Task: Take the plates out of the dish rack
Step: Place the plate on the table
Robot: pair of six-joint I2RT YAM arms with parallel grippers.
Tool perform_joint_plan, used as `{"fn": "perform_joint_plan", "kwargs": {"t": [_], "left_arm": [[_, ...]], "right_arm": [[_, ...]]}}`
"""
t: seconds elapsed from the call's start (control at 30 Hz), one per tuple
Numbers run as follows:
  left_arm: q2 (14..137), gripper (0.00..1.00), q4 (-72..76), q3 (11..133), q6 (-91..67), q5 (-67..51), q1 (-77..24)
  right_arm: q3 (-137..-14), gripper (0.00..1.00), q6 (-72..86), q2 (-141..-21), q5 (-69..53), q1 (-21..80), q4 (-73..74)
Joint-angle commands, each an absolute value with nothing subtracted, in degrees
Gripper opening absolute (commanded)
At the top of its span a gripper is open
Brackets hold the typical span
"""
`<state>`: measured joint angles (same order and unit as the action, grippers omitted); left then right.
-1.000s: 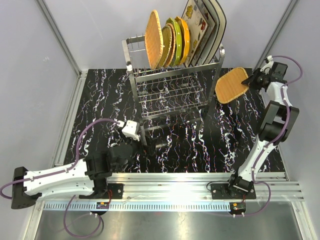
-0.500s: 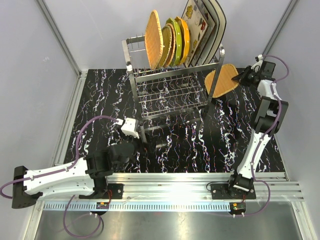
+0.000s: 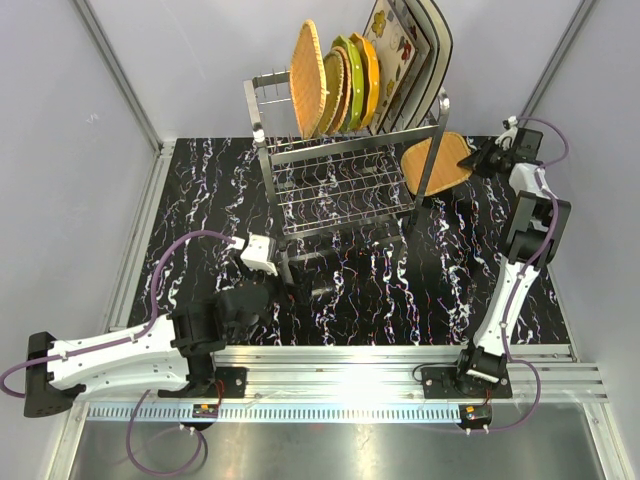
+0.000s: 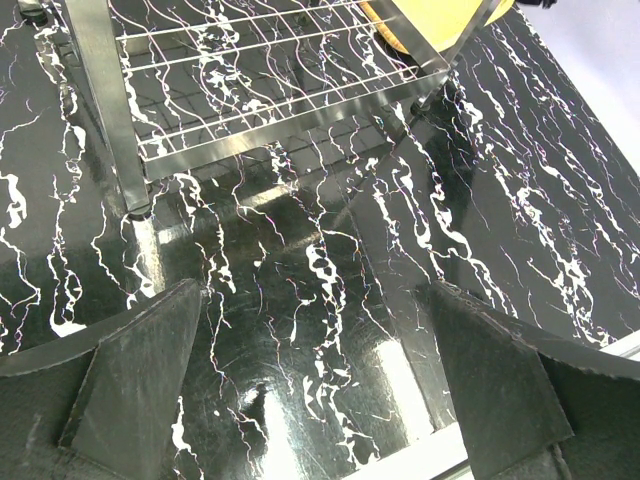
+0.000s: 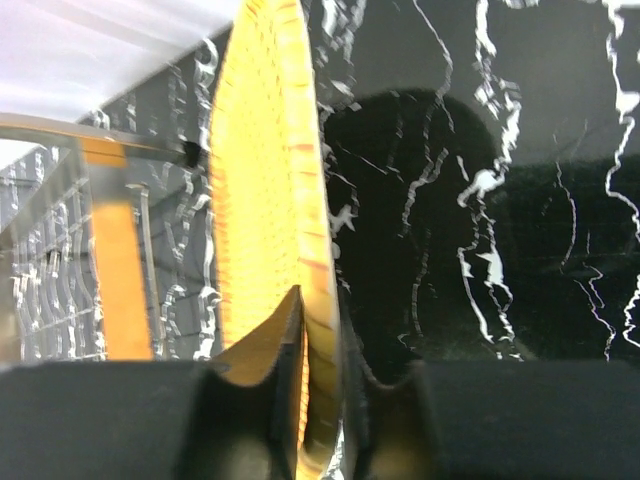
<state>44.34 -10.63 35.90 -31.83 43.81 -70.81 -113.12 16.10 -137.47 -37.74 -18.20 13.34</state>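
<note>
The dish rack (image 3: 340,185) stands at the back of the table, its top tier holding a tan woven plate (image 3: 308,80), scalloped yellow-green (image 3: 348,72) and orange (image 3: 369,75) plates, and square flowered cream plates (image 3: 402,50). My right gripper (image 3: 478,160) is shut on the rim of another tan woven plate (image 3: 435,163), held at a slant right of the rack, its far rim by the rack's right post. The right wrist view shows that plate (image 5: 265,200) pinched between the fingers of the right gripper (image 5: 320,330). My left gripper (image 3: 305,280) is open and empty over the table (image 4: 318,290) in front of the rack.
Black marbled tabletop (image 3: 400,280) with an aluminium rail along the near edge (image 3: 400,355). Grey walls close in the back and the sides. The rack's front leg (image 4: 110,110) stands just beyond the left gripper, and the held plate (image 4: 430,15) shows behind the lower tier.
My right arm has carried the tan woven plate leftward and back, from the open table at the right up against the rack's right post. The left arm has stayed put.
</note>
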Motion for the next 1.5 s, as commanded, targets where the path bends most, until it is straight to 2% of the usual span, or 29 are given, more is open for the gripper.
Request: {"fn": "perform_joint_plan", "kwargs": {"t": [0.0,0.43,1.0,1.1,1.3,1.47], "left_arm": [[44.38,0.99,-6.24,38.58,-33.13,46.41,-70.49],[43.86,0.99,-5.98,38.67,-33.75,46.23,-70.49],[42.1,0.99,-6.33,41.22,-32.35,47.81,-70.49],[41.49,0.99,-6.24,42.54,-31.29,48.16,-70.49],[40.69,0.99,-7.29,47.97,-29.36,49.22,-70.4],[43.41,0.99,-9.31,54.83,-23.31,47.13,-69.09]], "right_arm": [[-114.52,0.25,14.33,-138.95,-39.02,-17.75,13.45],[-114.87,0.41,11.08,-140.54,-37.35,-17.84,16.43],[-115.75,0.69,7.21,-140.71,-34.81,-18.37,19.69],[-115.58,0.75,7.47,-140.63,-34.72,-18.54,20.04],[-115.49,0.97,7.73,-138.43,-30.86,-18.55,20.48],[-117.25,1.0,3.87,-135.28,-26.02,-18.81,24.69]]}}
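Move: The right fingers, only just beginning to part, still have the tilted wicker plate by its right edge; its middle lies about 8 cm to the left of that hand, 2 cm ahead and 5 cm lower. The dish rack's front right foot is some 17 cm back and 18 cm to the left, its lower wire shelf about 35 cm left and 6 cm back. From the empty left hand the plate is roughly 42 cm ahead, 39 cm right and 18 cm below. Down towards the table beside the rack goes the right hand, about 5.5 cm and slightly back, its fingers opening all the way and letting go of the plate's edge; it then rises about a centimetre and shifts 2 cm to the right. Later the empty, open left hand climbs about 11 cm, speeding up, its fingertips tilting up a little. ##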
